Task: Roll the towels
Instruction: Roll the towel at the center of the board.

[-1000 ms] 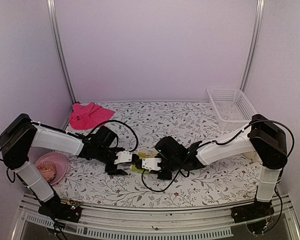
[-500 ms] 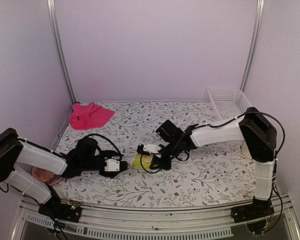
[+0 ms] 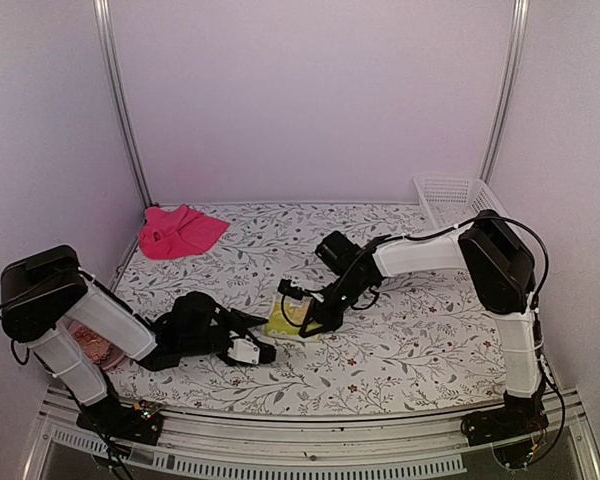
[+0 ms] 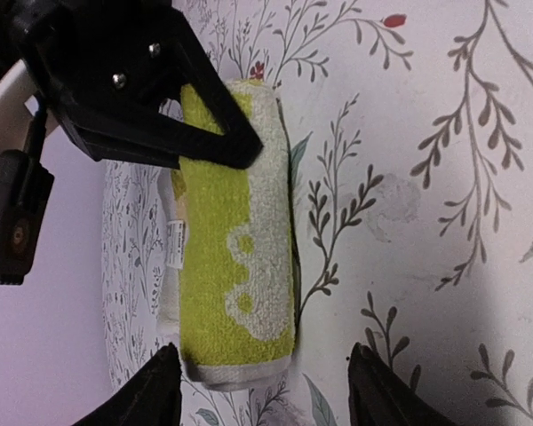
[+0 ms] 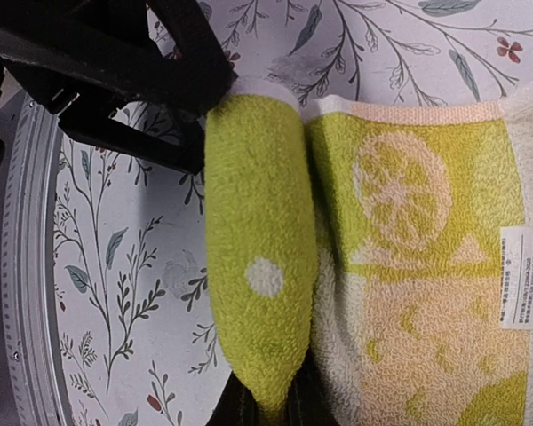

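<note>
The yellow-green towel lies partly rolled near the table's front middle. In the right wrist view the rolled part lies beside the flat, lemon-printed part. My right gripper is shut on one end of the roll. My left gripper stands open just off the other end of the roll, with nothing between its fingertips. The pink towel lies crumpled at the back left, away from both grippers.
A pink bowl sits at the near left, partly hidden behind my left arm. A white slotted basket stands at the back right corner. The metal rail of the table's front edge runs close in front of the left gripper.
The two grippers, together at the towel a second ago, are still close together. My left gripper shifted only slightly, its jaws narrowing a little. My right gripper keeps hold of the roll.
</note>
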Controlling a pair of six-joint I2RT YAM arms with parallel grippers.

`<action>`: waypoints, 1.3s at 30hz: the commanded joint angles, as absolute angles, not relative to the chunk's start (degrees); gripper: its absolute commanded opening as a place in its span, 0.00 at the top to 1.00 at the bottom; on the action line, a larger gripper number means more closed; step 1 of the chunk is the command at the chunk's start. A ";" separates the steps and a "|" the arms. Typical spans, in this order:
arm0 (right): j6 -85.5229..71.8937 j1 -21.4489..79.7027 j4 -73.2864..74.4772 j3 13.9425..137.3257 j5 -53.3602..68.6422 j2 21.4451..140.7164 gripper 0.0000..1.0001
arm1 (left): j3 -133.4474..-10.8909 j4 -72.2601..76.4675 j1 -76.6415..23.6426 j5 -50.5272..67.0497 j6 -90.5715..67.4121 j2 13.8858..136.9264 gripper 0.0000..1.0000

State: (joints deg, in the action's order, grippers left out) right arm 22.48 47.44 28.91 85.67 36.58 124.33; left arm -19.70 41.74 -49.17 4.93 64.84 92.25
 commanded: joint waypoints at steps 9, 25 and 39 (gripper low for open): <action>23.15 46.77 36.46 88.89 41.07 128.94 0.91 | -22.31 50.57 -51.61 -3.16 67.49 100.80 0.42; 24.21 45.99 38.98 91.37 40.85 129.43 0.82 | -24.35 42.91 -52.39 -4.99 68.67 102.96 0.97; 26.49 47.52 23.98 73.53 22.86 105.54 0.43 | -40.71 -0.01 -49.92 5.67 54.39 99.65 0.96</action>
State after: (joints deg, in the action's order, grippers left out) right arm 26.37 46.59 32.10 78.65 31.42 112.38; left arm -38.24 16.23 -51.03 0.75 59.72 98.85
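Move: The rolled edge's free left end lies close to the open left fingers, about 3 cm ahead, 2 cm to the right and 2 cm lower. The towel's unrolled part lies beyond the roll, some 7 cm ahead of the left hand, 7 cm to its right and 3 cm lower. The right fingers already pinch the roll's right end; from the right hand the left end is about 7 cm to the left and 1 cm farther ahead, at nearly the same height. The left hand eases about 2.5 cm forward with a little drift to the right, sinks some 2 cm and closes its fingers on the left end of the roll, then keeps that pinch while shifting nearly 2 cm further right and starting to turn the wrist over, roughly 15 to 20 degrees, its tips going down. Meanwhile the right hand holds the other end almost still until the left grip is shut, then opens to about half and backs off the roll, some 4 cm up and 3.5 cm to its right. ##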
